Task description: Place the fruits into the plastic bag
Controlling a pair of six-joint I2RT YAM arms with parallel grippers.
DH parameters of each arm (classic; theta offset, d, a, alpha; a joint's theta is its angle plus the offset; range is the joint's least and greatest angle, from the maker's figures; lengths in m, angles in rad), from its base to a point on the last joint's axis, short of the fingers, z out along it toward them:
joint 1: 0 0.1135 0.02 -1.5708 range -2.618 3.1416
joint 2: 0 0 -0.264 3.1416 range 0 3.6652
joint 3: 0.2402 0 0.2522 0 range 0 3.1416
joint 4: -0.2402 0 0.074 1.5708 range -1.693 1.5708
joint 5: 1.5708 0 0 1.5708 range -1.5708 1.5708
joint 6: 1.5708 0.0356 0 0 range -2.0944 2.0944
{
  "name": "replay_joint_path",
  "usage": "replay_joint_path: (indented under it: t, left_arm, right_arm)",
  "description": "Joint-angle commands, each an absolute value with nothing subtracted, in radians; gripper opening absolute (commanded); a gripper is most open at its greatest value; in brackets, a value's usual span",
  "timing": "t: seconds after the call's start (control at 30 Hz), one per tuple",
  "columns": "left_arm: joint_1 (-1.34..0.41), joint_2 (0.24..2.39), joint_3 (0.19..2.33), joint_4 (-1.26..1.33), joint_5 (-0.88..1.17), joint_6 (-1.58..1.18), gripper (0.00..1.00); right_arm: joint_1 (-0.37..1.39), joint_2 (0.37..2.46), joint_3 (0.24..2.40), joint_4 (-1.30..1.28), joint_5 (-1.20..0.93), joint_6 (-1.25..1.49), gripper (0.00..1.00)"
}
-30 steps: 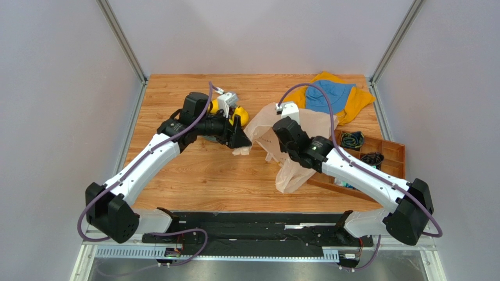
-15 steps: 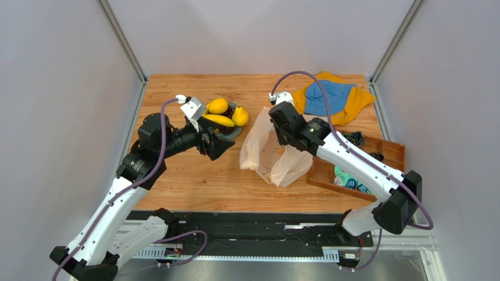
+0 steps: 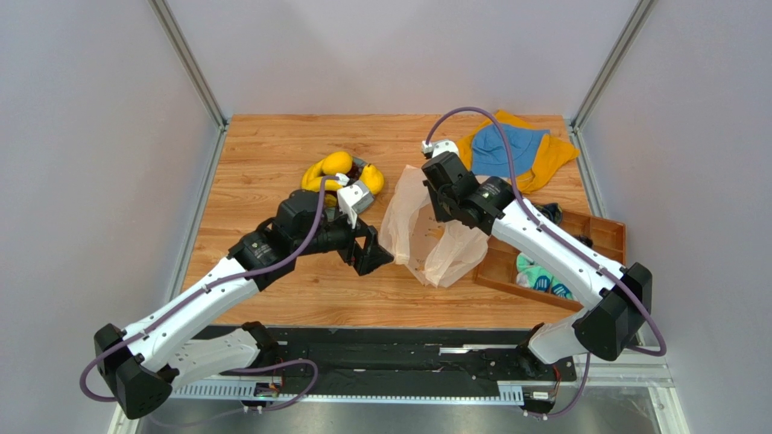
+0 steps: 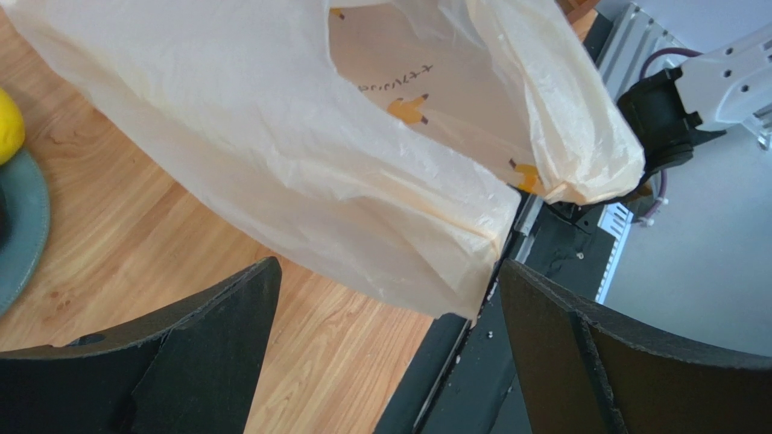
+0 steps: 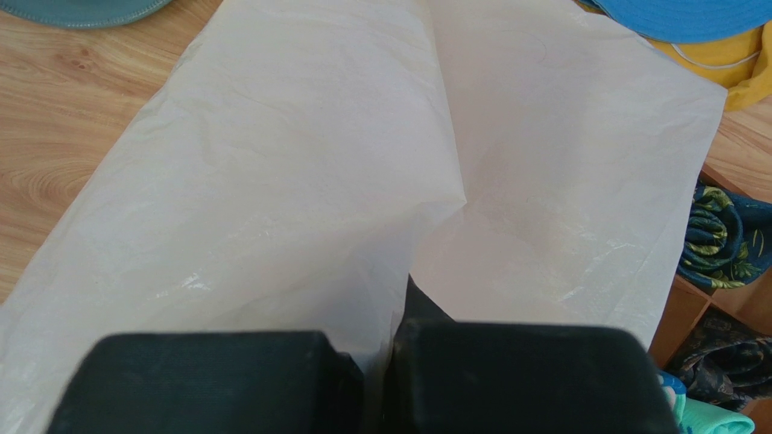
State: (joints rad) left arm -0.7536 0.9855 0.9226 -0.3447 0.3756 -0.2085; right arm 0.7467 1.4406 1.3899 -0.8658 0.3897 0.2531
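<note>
The plastic bag [image 3: 426, 237] hangs crumpled in mid-table, pale peach and translucent. My right gripper [image 3: 437, 197] is shut on its upper rim, and in the right wrist view the film [image 5: 317, 181] is pinched between the closed fingers [image 5: 390, 354]. My left gripper [image 3: 369, 254] stands open just left of the bag's lower edge, which hangs between and beyond its spread tips [image 4: 390, 271] without touching them. Yellow bananas [image 3: 322, 170] and a roundish yellow fruit [image 3: 371, 181] lie behind the left wrist on the grey-blue plate [image 4: 23, 226].
Orange and blue cloths [image 3: 512, 149] lie at the back right. A wooden tray [image 3: 598, 237] with rolled fabric items stands right of the bag. The black rail along the table's near edge [image 4: 544, 271] lies just beyond the bag's low corner.
My left gripper opened wider, pulled away from the plate, and has come forward and right to the bag's lower edge. The right gripper lifted the bag rim slightly and stays shut on it.
</note>
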Motion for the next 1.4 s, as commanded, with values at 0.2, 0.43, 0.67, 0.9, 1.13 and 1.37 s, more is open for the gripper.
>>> replay_joint_path:
  t: [0.2,0.43,0.67,0.9,1.13,1.37]
  left_arm:
    - [-0.813,0.988,0.874,-0.193,0.322,-0.293,0.99]
    - [-0.831,1.077,0.870,-0.100,0.403,-0.339,0.97]
    - [-0.848,1.157,0.917,-0.126,0.405,-0.319,0.41]
    - [-0.839,1.184,1.037,-0.201,0.255,-0.269,0.00]
    - [-0.667,1.302,1.152,-0.170,0.322,-0.279,0.00]
    - [-0.641,1.483,1.229,-0.161,0.351,-0.265,0.00]
  right_arm:
    - [0.716,1.466,1.434,-0.859,0.368,0.249,0.00]
    - [0.707,1.467,1.436,-0.858,0.367,0.250,0.00]
    - [0.701,1.457,1.442,-0.870,0.364,0.245,0.00]
    - [0.701,1.416,1.451,-0.980,0.333,0.209,0.00]
    - [0.703,1.306,1.440,-1.068,0.193,0.153,0.00]
    - [0.701,1.279,1.394,-0.985,0.239,0.238,0.00]
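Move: The plastic bag hangs from the right hand; the near left corner of its rim lies about 5 cm to the left hand's right, level with it front to back, some 4 cm lower. The fruit bowl is roughly 24 cm ahead of the left hand, 9 cm to its left and 19 cm below; the pear is about 25 cm ahead and 2 cm left. From the right hand, that corner is around 10 cm back, 8 cm left, level in height. The bag's loose rim gets pinched by the left fingers, which come in wide open about 5 cm rightward and 4 cm down, then shut on it. The left hand carries it some 12 cm forward in an arc, up and down again, towards the bowl's side, turning about 10 degrees counter-clockwise. The right hand keeps its pinch, almost still at first, then draws back about 5 cm while rising. ##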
